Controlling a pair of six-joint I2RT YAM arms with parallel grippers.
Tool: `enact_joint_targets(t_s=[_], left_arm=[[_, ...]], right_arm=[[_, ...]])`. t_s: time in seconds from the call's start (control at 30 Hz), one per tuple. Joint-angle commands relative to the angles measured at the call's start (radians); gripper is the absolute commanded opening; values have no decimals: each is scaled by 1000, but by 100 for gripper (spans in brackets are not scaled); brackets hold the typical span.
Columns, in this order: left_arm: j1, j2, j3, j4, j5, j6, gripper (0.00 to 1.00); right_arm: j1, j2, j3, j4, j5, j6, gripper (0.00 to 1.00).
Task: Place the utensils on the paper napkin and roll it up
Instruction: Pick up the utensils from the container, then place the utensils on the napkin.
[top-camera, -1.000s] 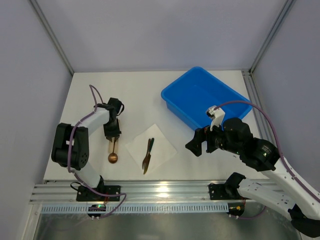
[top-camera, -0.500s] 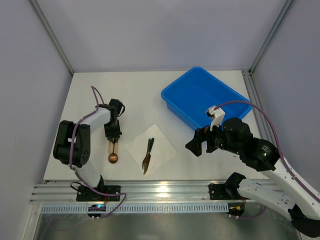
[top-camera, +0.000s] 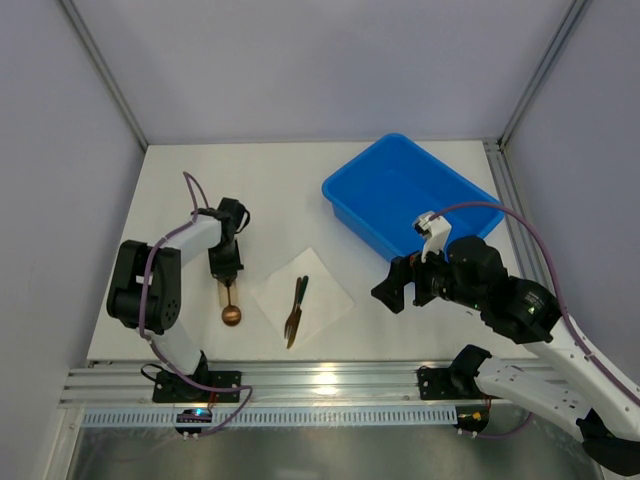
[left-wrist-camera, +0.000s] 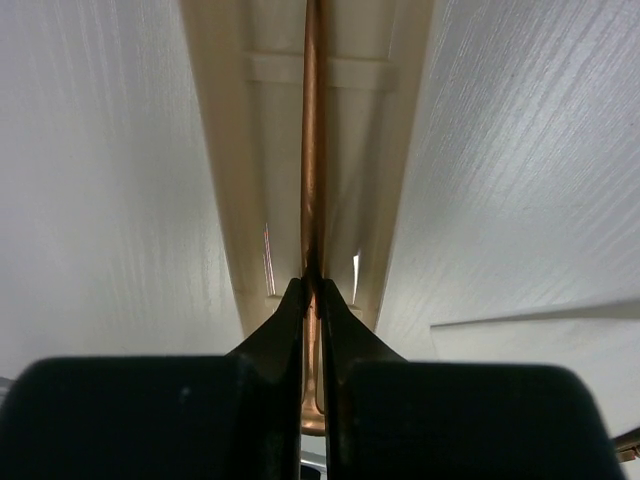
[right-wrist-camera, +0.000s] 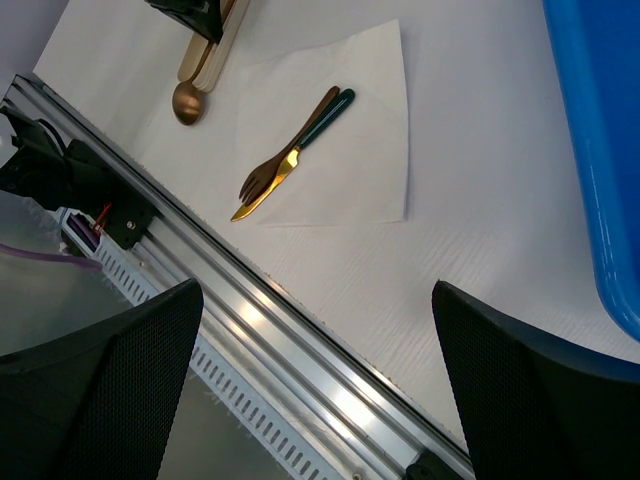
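My left gripper (top-camera: 226, 268) is shut on the thin handle of the bronze spoon (top-camera: 231, 308), whose round bowl points toward the near edge. In the left wrist view the handle (left-wrist-camera: 312, 150) runs straight out from the pinched fingertips (left-wrist-camera: 296, 300) over a beige holder (left-wrist-camera: 235, 150). The white paper napkin (top-camera: 318, 298) lies right of the spoon. On it lie a bronze fork (right-wrist-camera: 268, 176) and a gold knife with a dark teal handle (right-wrist-camera: 322, 120), side by side. My right gripper (top-camera: 392, 290) hovers open to the right of the napkin, nothing between its fingers (right-wrist-camera: 120, 380).
A blue plastic bin (top-camera: 410, 195) stands at the back right, its wall showing in the right wrist view (right-wrist-camera: 600, 150). An aluminium rail (top-camera: 320, 382) runs along the table's near edge. The beige holder (top-camera: 221, 294) lies under the spoon.
The left jaws have closed onto the spoon handle. The spoon's bowl has shifted slightly to the right. The right arm has not moved.
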Motion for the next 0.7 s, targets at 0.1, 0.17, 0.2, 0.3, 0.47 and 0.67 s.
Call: enact_joint_targets(t_s=[0.1,0.17,0.2,0.3,0.47,0.67], left_arm=[[2,-59,44,-43,-23,1,0],[1,-97,67,-75,-33,1,0],[2,-114,77,-87,-35,2,0],[-10,-173,125,-141,-36,4,0],[-123,-227,194,-202,37,-37,0],[-356,-214,185,-134,98,-160,0]], right_arm=[[6,-15,25,4,5,-6,99],[6,-13,25,3,3,-6,99],[6,-12,25,4,3,-4,99],[6,-12,27,7,2,-4,100],[6,-3,32,9,3,-4,99],[6,4,33,15,3,1,99]])
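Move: Already pinched in the left hand, the spoon still sits in the container, whose middle lies about 1 cm ahead and 1 cm below. The napkin, where the spoon is to go, is centred some 18 cm to the right, 5 cm back and 2 cm lower; on it the fork lies about 16 cm right and 7 cm back, the knife 17 cm right and 8 cm back. From the right hand the napkin is roughly 6 cm ahead, 19 cm left and 25 cm down. Lifting the spoon by its handle out of the container, the left hand rises about 10 cm, nearly straight up at first, then swings some 9 cm to the right towards the napkin and fork while still climbing. The wrist tips the fingertips forward about 15 degrees and turns about 10 degrees clockwise; the fingers keep their pinch. ##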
